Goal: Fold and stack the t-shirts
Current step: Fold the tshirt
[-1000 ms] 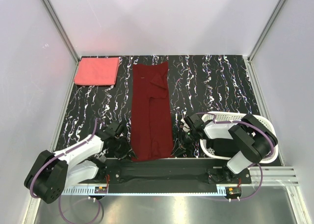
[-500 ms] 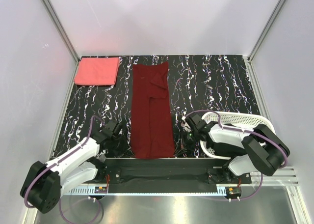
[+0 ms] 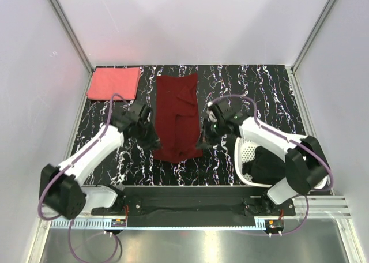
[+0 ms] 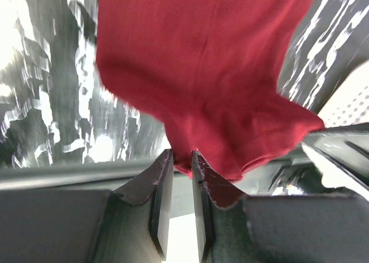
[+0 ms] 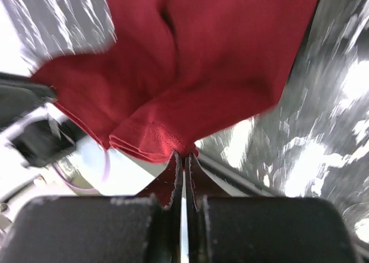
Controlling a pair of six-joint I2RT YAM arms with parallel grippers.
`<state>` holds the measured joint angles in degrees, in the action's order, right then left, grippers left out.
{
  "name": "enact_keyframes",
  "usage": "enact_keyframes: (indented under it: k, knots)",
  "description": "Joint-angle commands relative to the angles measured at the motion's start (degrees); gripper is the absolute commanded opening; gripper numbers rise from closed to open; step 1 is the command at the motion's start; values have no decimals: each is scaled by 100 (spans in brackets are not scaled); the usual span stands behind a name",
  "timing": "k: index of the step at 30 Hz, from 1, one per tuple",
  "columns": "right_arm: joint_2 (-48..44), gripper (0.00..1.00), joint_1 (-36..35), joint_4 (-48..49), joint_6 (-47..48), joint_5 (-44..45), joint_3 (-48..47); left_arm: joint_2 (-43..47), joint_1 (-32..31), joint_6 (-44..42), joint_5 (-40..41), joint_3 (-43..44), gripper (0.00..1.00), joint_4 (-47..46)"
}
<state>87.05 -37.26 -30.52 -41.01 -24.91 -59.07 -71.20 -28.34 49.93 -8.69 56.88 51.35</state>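
The dark maroon t-shirt (image 3: 177, 110) lies as a long narrow strip down the middle of the table, with its near end raised and pulled toward the far side. My left gripper (image 3: 154, 143) pinches the near-left corner; in the left wrist view the gripper (image 4: 179, 158) is shut on the shirt's hem (image 4: 207, 72). My right gripper (image 3: 202, 142) holds the near-right corner, and in the right wrist view the gripper (image 5: 184, 157) is shut on the doubled hem (image 5: 150, 139). A folded coral pink t-shirt (image 3: 114, 83) lies at the far left. A black t-shirt (image 3: 268, 165) sits in the basket.
The white lattice basket (image 3: 247, 154) stands at the near right, partly under my right arm, and its wall (image 4: 349, 98) also shows in the left wrist view. The black marbled table (image 3: 253, 96) is bounded by white walls and a metal rail along the near edge.
Both grippers closed on the maroon shirt's near corners, then rose and moved away from the near edge, dragging the shirt's near end toward the far side.
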Motion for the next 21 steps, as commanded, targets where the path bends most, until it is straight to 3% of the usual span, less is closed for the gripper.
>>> enact_keyframes:
  k: [1,12,21]
  knots:
    - [627,0,586,-796,566,153,-859,-699,407,-703,324,752,24,191]
    - [2614,0,1264,-1491,1350,-339,-3222,-2669,1093,-1486,87,2257,24,103]
    - [3643,0,1458,-1694,1587,-673,-4129,-3322,1287,-1530,-80,2776,22,-55]
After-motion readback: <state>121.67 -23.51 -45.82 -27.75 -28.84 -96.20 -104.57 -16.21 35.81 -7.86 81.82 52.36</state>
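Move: The right fingers still grip the right corner of the raised hem. The left fingertips are at its left corner, slightly apart. For the left hand, the middle of the flat t-shirt lies about 22 cm ahead, 9 cm right and 12 cm below; for the right, 21 cm ahead, 12 cm left and 10 cm below. The coral folded cloth is roughly 40 cm ahead and 27 left of the left hand. The white basket sits some 36 cm right and 2 back of the right hand. Still pinching the hem's right corner, the right hand sweeps it about 15 cm forward over the flat t-shirt, while the left goes some 13 cm forward beside it and drifts slightly left, the cloth coming free of its barely parted fingers. Both rise a touch, then sink towards the shirt to finish about 4 cm lower, slowing as they go. ##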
